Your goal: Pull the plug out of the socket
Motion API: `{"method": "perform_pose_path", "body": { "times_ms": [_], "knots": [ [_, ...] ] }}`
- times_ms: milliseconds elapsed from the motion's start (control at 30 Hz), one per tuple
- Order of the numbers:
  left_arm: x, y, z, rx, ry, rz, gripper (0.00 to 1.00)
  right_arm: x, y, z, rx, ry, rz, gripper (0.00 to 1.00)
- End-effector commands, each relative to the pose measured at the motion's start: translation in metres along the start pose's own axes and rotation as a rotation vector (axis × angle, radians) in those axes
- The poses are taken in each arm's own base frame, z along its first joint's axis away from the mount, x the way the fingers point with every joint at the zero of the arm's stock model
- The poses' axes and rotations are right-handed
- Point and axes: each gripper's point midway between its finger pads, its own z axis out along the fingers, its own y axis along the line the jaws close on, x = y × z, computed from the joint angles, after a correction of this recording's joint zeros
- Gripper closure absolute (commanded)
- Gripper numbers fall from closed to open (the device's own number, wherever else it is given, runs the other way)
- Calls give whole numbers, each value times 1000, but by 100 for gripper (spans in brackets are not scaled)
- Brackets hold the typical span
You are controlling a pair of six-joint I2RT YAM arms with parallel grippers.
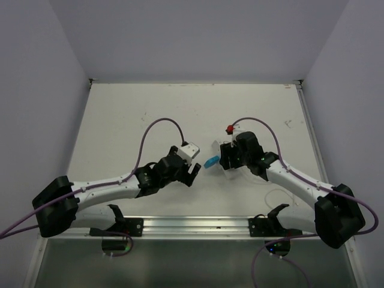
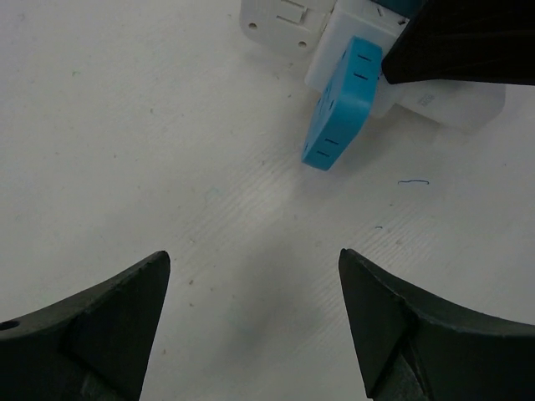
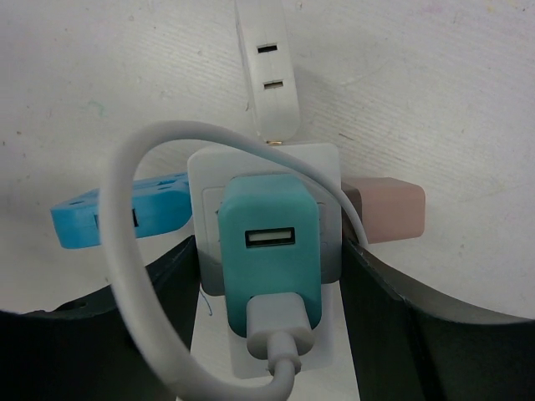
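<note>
The socket (image 3: 322,171), a white block, sits between my right gripper's (image 3: 269,244) two black fingers, which press on both its sides. A teal plug (image 3: 269,219) with a USB slot is seated in its face, and a white cable (image 3: 125,251) loops out of the plug's lower end. In the top view the right gripper (image 1: 224,157) covers the socket. My left gripper (image 1: 193,172) is open and empty to the left of it; in the left wrist view (image 2: 253,259) its fingers hover over bare table, short of the socket (image 2: 355,38).
A blue adapter (image 3: 84,219) is plugged into the socket's side and also shows in the left wrist view (image 2: 341,104) and the top view (image 1: 211,161). A pinkish block (image 3: 389,209) lies on the other side. A white slotted block (image 3: 269,67) lies beyond. A red piece (image 1: 228,129) is mounted on the right gripper.
</note>
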Motion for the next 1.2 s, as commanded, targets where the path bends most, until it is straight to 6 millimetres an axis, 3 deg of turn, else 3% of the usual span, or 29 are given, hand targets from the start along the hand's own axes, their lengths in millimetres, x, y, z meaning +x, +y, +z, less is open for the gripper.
{"method": "perform_pose_path", "body": {
  "times_ms": [0, 300, 700, 867, 1000, 1167],
  "knots": [
    [-66, -9, 7, -32, -227, 59, 15, -42, 17, -9, -59, -88, 21, 100],
    [-80, -50, 35, 103, -255, 179, 18, -46, 20, -13, -63, -65, 27, 100],
    [-76, -66, 66, 152, -223, 232, 36, -51, 26, -16, -85, -66, 26, 100],
    [-79, -68, 73, 205, -224, 224, 56, -49, 25, -14, -84, -67, 26, 100],
    [-80, -68, 75, 229, -220, 222, 64, -50, 27, -14, -98, -92, 30, 100],
    [-66, -69, 78, 250, -185, 229, 83, -43, 26, -8, -103, -77, 35, 100]
  ]
}}
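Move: About 10 cm to the left hand's right, 3 cm farther out and about 1 cm lower sits the blue plug, stuck in the side of the white socket. The socket lies some 15 cm right and 5 cm ahead of that hand, with a slotted white tap about 12 cm right and 10 cm ahead. From the right hand, which already grips the socket, the blue plug is about 5 cm left and 2 cm back. Sweeping about 10 cm to the right and some 3 cm forward, the left hand arcs up about 1.5 cm and sinks again to the blue plug. Its wrist turns about 15 degrees clockwise and its fingers close to pinch the plug from both sides. The right hand keeps its grip on the socket, easing up and left about 1 cm. ##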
